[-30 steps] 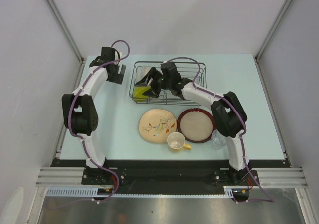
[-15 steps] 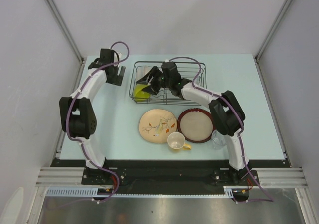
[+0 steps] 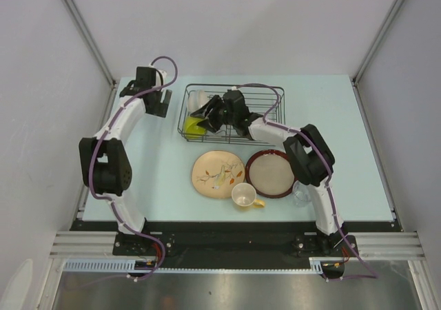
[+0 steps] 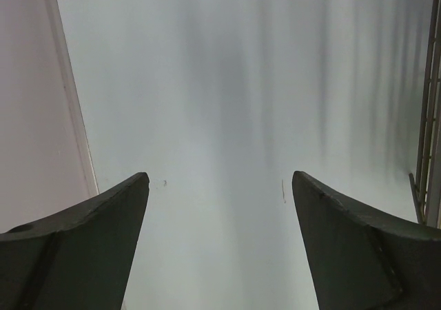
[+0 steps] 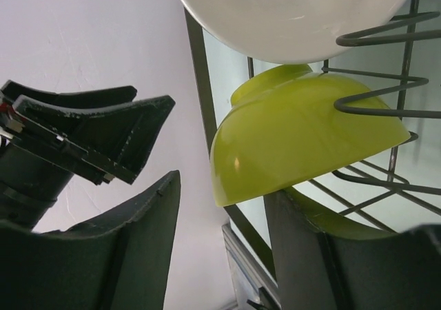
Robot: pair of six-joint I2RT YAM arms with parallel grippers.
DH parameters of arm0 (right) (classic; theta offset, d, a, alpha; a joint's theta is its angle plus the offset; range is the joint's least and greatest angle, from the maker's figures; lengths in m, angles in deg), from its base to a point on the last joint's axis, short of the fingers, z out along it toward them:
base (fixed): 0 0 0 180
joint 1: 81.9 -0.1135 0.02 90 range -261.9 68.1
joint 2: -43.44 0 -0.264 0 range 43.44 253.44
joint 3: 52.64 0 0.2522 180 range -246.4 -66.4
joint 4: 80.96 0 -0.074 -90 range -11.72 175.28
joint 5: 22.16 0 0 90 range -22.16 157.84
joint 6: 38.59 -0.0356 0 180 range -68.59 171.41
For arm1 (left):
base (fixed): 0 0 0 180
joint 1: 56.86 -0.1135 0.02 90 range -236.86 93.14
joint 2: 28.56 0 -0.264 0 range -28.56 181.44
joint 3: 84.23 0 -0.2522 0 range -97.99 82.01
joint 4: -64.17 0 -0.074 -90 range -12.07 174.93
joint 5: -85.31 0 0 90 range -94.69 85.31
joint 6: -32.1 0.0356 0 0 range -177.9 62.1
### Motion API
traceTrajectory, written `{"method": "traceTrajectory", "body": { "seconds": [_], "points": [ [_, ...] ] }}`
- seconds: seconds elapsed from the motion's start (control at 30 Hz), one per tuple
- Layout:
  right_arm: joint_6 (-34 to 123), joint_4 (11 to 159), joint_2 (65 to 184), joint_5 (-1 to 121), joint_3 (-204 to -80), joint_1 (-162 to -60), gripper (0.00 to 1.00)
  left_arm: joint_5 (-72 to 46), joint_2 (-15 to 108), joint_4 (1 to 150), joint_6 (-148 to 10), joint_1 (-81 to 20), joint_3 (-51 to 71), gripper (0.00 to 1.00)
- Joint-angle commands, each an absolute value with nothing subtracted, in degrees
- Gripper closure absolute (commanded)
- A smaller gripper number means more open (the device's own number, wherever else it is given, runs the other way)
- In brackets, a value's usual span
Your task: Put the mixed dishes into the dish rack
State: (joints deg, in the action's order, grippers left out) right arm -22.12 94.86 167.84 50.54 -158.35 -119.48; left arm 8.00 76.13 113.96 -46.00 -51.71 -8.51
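The black wire dish rack (image 3: 265, 88) stands at the back middle of the table. In its left end lie the white bowl (image 3: 198, 100) and the lime-green bowl (image 3: 192, 126), both tilted against the prongs. My right gripper (image 3: 211, 114) reaches into that end. In the right wrist view it (image 5: 224, 186) is open, with the lime-green bowl's (image 5: 303, 134) rim between its jaws and a gap to the left finger (image 5: 138, 241). The white bowl (image 5: 289, 14) sits above. My left gripper (image 4: 220, 178) is open over bare table, left of the rack (image 4: 428, 117).
In front of the rack lie the beige leaf-patterned plate (image 3: 218, 174) and the dark-red-rimmed tan plate (image 3: 271, 173). Nearer the arms stand the cream cup (image 3: 244, 195) and the small clear glass (image 3: 301, 194). Grey walls close in both sides.
My right gripper has shifted a little farther back in the rack's left end and its jaws have narrowed around the lime-green bowl's rim. The left arm has hardly moved.
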Motion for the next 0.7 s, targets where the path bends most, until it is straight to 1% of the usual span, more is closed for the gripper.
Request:
{"method": "traceTrajectory", "body": {
  "seconds": [0.0, 0.27, 0.3, 0.37, 0.43, 0.47, 0.57, 0.67],
  "points": [
    [-25.0, 102.1, 170.5, 53.7, -159.6, -119.5, 0.47, 9.3, 72.3, 111.9, -44.5, -52.1, -6.5, 0.10],
    [-29.6, 106.5, 172.4, 54.2, -158.4, -120.3, 0.56, 10.5, 70.9, 110.0, -43.2, -52.2, -3.5, 0.11],
    [-30.8, 108.3, 172.3, 54.1, -158.0, -120.4, 0.59, 10.6, 70.9, 109.8, -43.2, -52.3, -3.3, 0.11],
    [-30.8, 108.7, 171.9, 54.4, -158.3, -120.6, 0.62, 10.5, 70.9, 109.8, -43.2, -52.2, -2.9, 0.11],
    [-31.2, 109.6, 171.9, 54.0, -158.7, -120.7, 0.70, 10.5, 70.8, 109.7, -43.2, -52.2, -2.5, 0.11],
    [-31.3, 110.0, 171.6, 54.0, -158.9, -120.7, 0.77, 10.6, 70.8, 109.7, -43.2, -52.3, -2.3, 0.11],
    [-30.9, 109.9, 170.9, 53.6, -158.8, -120.7, 0.87, 10.7, 70.5, 109.0, -43.1, -52.2, -1.5, 0.11],
    [-31.1, 110.2, 170.4, 52.9, -158.0, -120.6, 0.90, 10.7, 70.3, 109.0, -43.2, -52.2, -1.2, 0.11]
  ]
}}
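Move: The green bowl stands on edge in the left end of the dish rack, its middle about 5 cm below the right hand and 1 cm back and left; its upper rim is right at the fingertips. From that hand the white bowl is some 6 cm ahead and 4 cm lower, the rack's middle about 11 cm to the right and 1 cm ahead, and the patterned plate roughly 18 cm back and 7 cm right. From the left hand the green bowl lies about 10 cm right, 4 cm back and 6 cm below. The right hand dips about 1.5 cm while easing 1 cm forward, then turns upward again and ends some 2.5 cm farther left at the green bowl's upper rim, rolling about 10 degrees so that its left side rises, as its half-open fingers close nearly shut and pinch the rim between their tips. Beside the rack the empty left hand, still wide open, sinks about 2 cm and draws back and slightly left, away from the bowls. ##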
